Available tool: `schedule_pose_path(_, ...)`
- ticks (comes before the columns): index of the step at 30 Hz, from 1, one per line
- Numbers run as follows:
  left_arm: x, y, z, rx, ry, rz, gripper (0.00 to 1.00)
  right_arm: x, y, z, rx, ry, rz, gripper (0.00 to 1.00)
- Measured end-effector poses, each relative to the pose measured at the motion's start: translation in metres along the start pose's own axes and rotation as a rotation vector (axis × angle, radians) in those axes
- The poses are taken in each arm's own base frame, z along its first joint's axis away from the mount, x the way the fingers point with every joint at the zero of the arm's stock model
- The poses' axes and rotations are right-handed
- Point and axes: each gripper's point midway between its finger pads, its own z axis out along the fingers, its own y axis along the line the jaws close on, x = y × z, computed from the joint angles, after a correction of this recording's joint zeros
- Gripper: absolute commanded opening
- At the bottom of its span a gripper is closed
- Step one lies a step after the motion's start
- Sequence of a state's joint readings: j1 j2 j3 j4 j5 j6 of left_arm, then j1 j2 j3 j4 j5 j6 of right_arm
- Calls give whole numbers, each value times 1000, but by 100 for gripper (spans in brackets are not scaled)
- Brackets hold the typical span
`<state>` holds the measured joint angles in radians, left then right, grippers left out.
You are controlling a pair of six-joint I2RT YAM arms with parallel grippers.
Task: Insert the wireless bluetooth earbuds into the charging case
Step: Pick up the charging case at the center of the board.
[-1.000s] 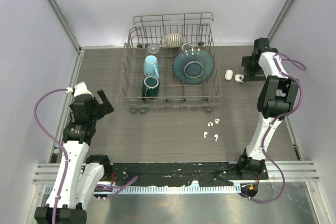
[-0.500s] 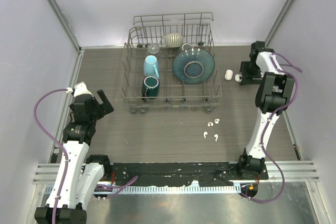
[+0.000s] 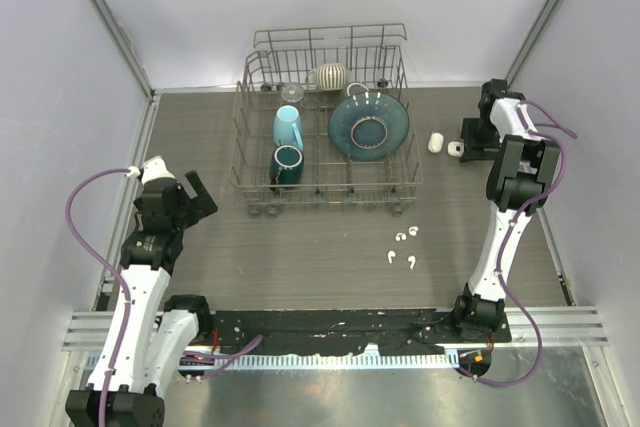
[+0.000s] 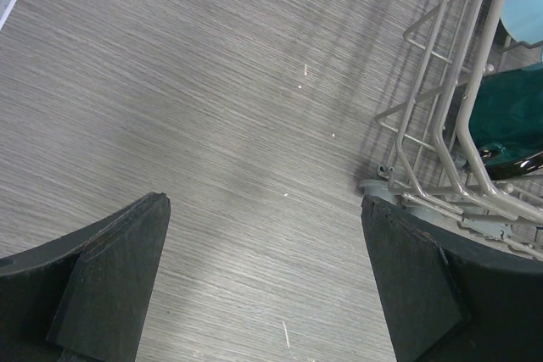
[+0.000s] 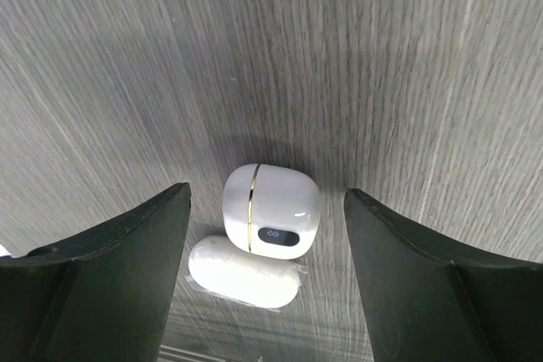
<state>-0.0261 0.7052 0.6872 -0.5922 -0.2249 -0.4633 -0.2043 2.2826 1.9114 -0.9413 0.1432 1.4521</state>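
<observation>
Four tiny white earbuds lie loose on the table in front of the rack in the top view: two side by side, and two a little nearer. Two white charging cases lie at the right: an oval one and a rounded one with a gold seam and small display, slightly apart, both closed. My right gripper is open and empty above them, a finger on each side. My left gripper is open and empty at the far left.
A wire dish rack stands at the back middle, holding a teal plate, a light blue cup, a dark teal cup and a ribbed bowl. Grey walls close in both sides.
My right gripper has shifted slightly over the two cases, its wrist turning a little. The left arm, cases and earbuds have not moved.
</observation>
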Motion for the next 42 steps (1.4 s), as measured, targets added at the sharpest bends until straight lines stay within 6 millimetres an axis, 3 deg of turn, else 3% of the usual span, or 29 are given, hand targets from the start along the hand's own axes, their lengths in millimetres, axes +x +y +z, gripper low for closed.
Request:
schedule_pose_path(11, 1, 1, 1, -7, 5, 1, 100, 2, -1, 6, 11, 20, 3, 77)
schedule_pose_path(17, 1, 1, 1, -7, 5, 1, 100, 4, -1, 6, 12, 32, 3, 71)
schedule_pose_path(23, 1, 1, 1, -7, 6, 1, 100, 7, -1, 7, 13, 49, 4, 54)
schedule_pose_path(26, 1, 1, 1, -7, 6, 1, 100, 8, -2, 8, 13, 53, 3, 33)
schedule_pose_path(27, 1, 1, 1, -7, 5, 1, 100, 9, -3, 8, 12, 55, 5, 19)
schedule_pose_path(29, 1, 1, 0, -5, 3, 0, 100, 9, -2, 9, 2, 60, 7, 7)
schedule_pose_path(34, -6, -1, -6, 16, -35, -10, 100, 9, -3, 7, -37, 59, 8, 1)
schedule_pose_path(42, -44, -19, -41, 160, -237, -59, 100, 10, -15, 0, -94, 56, -32, 1)
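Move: The charging case sits almost directly under the right hand's open fingers, about 1 cm to the left and 1 cm below. A white capsule-shaped piece lies some 6 cm left of that hand and 2 cm farther out, the loose earbuds roughly 17 cm left and 26 cm back. From the left hand, the case is about 60 cm to the right, 22 cm ahead and 15 cm below. The charging case gets pinched between the right hand's fingertips, one on its far side and one on its near side: the hand settles about 1 cm down, eases 1 cm left while the fingers close, then, gripping more firmly, draws back about 1 cm, tilting slightly. Late on, the idle left hand rises some 6 cm over the table and tips its open fingers upward. ##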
